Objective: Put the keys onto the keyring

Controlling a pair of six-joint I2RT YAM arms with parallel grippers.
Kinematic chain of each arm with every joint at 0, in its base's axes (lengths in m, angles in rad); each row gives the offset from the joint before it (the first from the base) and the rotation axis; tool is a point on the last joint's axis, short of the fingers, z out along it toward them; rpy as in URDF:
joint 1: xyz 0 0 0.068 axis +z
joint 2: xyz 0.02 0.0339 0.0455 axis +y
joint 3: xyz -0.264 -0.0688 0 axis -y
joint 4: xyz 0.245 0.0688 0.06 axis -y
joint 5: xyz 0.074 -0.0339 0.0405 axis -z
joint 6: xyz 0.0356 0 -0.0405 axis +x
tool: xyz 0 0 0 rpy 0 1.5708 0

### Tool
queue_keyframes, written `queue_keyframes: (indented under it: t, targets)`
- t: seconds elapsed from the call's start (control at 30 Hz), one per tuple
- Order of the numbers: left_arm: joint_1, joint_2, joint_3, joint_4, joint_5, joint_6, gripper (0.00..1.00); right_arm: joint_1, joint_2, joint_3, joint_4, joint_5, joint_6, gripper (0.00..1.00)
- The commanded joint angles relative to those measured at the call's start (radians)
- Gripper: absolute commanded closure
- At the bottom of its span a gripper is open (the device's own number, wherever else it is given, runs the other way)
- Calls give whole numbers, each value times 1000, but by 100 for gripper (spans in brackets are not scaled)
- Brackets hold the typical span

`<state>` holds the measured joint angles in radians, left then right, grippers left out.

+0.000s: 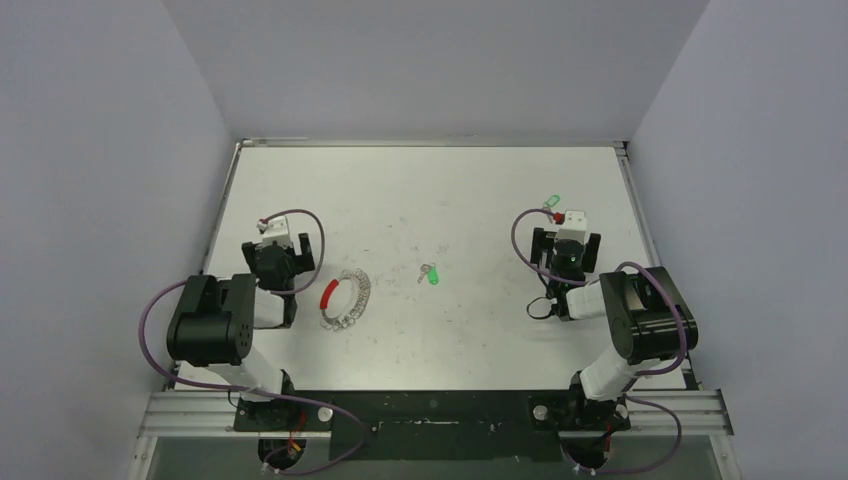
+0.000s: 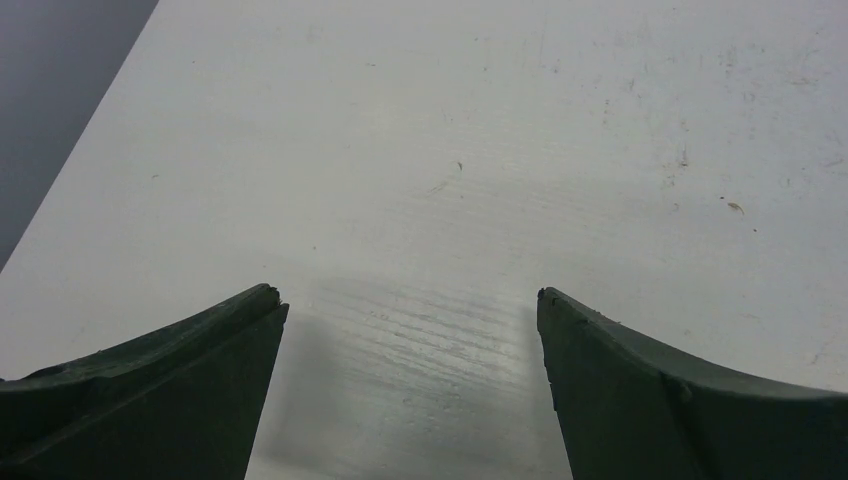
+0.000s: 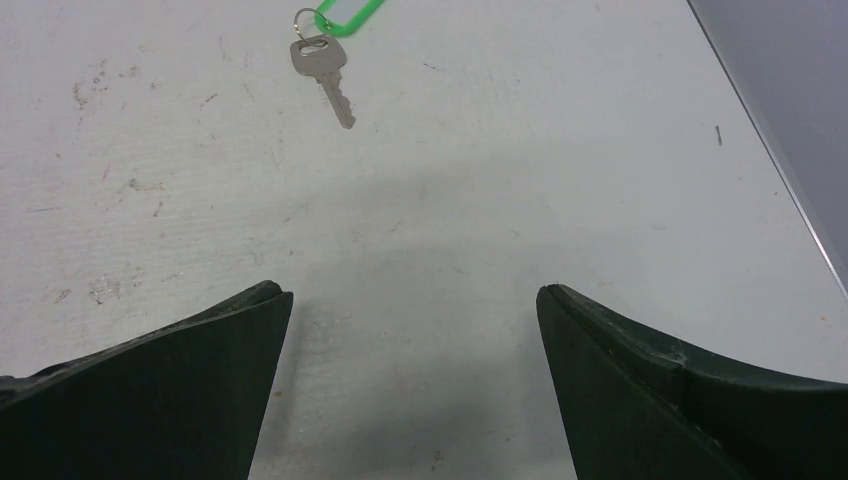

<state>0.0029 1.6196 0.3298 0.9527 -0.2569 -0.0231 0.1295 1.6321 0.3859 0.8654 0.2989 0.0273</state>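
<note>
The keyring (image 1: 346, 299), a loop of small metal rings with a red segment, lies on the white table (image 1: 450, 190) just right of my left arm. One set of keys (image 1: 429, 273) with a green tag lies at mid-table. A second silver key (image 3: 323, 68) on a green tag (image 3: 350, 14) lies just ahead and left of my right gripper (image 3: 413, 290), which is open and empty. In the top view this key (image 1: 549, 203) sits beyond that right gripper (image 1: 566, 228). My left gripper (image 2: 410, 295) is open over bare table, and in the top view the left gripper (image 1: 272, 232) is left of the keyring.
Grey walls enclose the table on three sides. The table's right edge (image 3: 770, 160) runs close to my right gripper, and its left edge (image 2: 80, 130) is near my left gripper. Purple cables (image 1: 310, 240) loop off both wrists.
</note>
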Motion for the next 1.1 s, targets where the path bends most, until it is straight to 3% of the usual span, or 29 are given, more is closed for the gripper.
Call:
queue_keyframes:
  t: [0.0, 0.4, 0.43, 0.5, 0.57, 0.7, 0.77, 0.87, 1.07]
  targets:
    - [23, -7, 27, 22, 16, -12, 3, -5, -8, 17, 34, -6, 2, 0]
    - [6, -51, 11, 22, -15, 17, 3, -13, -25, 27, 7, -29, -5, 0]
    - [-39, -102, 16, -31, -51, 47, 3, -7, -59, 59, -73, -31, -10, 0]
    - [-95, -239, 60, -226, -127, 58, 3, 1, -142, 192, -389, -10, 32, 0]
    - [-116, -381, 146, -486, -141, -60, 3, -5, -176, 323, -611, 3, 154, 0]
    - [-108, -595, 270, -925, -90, -341, 3, -17, -254, 352, -674, -159, 232, 0]
    - [-97, -666, 295, -1096, -46, -458, 3, -22, -322, 339, -722, -131, 343, 0]
    - [-71, -711, 299, -1223, 89, -560, 3, -41, -410, 363, -943, -11, 541, 0]
    - [-51, -749, 252, -1328, 270, -612, 3, -82, -510, 380, -1051, -142, 558, 0]
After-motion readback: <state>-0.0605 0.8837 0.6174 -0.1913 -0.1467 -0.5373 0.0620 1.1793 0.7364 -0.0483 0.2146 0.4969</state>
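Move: The keyring with the red sleeve lies about 12 cm back and 16 cm to the right of the left hand, some 5 cm below. The far keys, with a green tag, are roughly 9 cm ahead and 5 cm left of the right hand, also about 5 cm lower; at table height too, the middle keys lie some 8 cm back and 33 cm left of that hand, or 7 cm back and 36 cm right of the left hand. The keyring draws the left hand: after a pause it lifts about 18 cm, then sinks some 5 cm while easing back and right towards the ring across the table, rolling about 30 degrees, left side down. The far keys are left behind below as the right hand rises about 12 cm, first forward, then back again, left side tipping up. Both grippers stay wide open. ##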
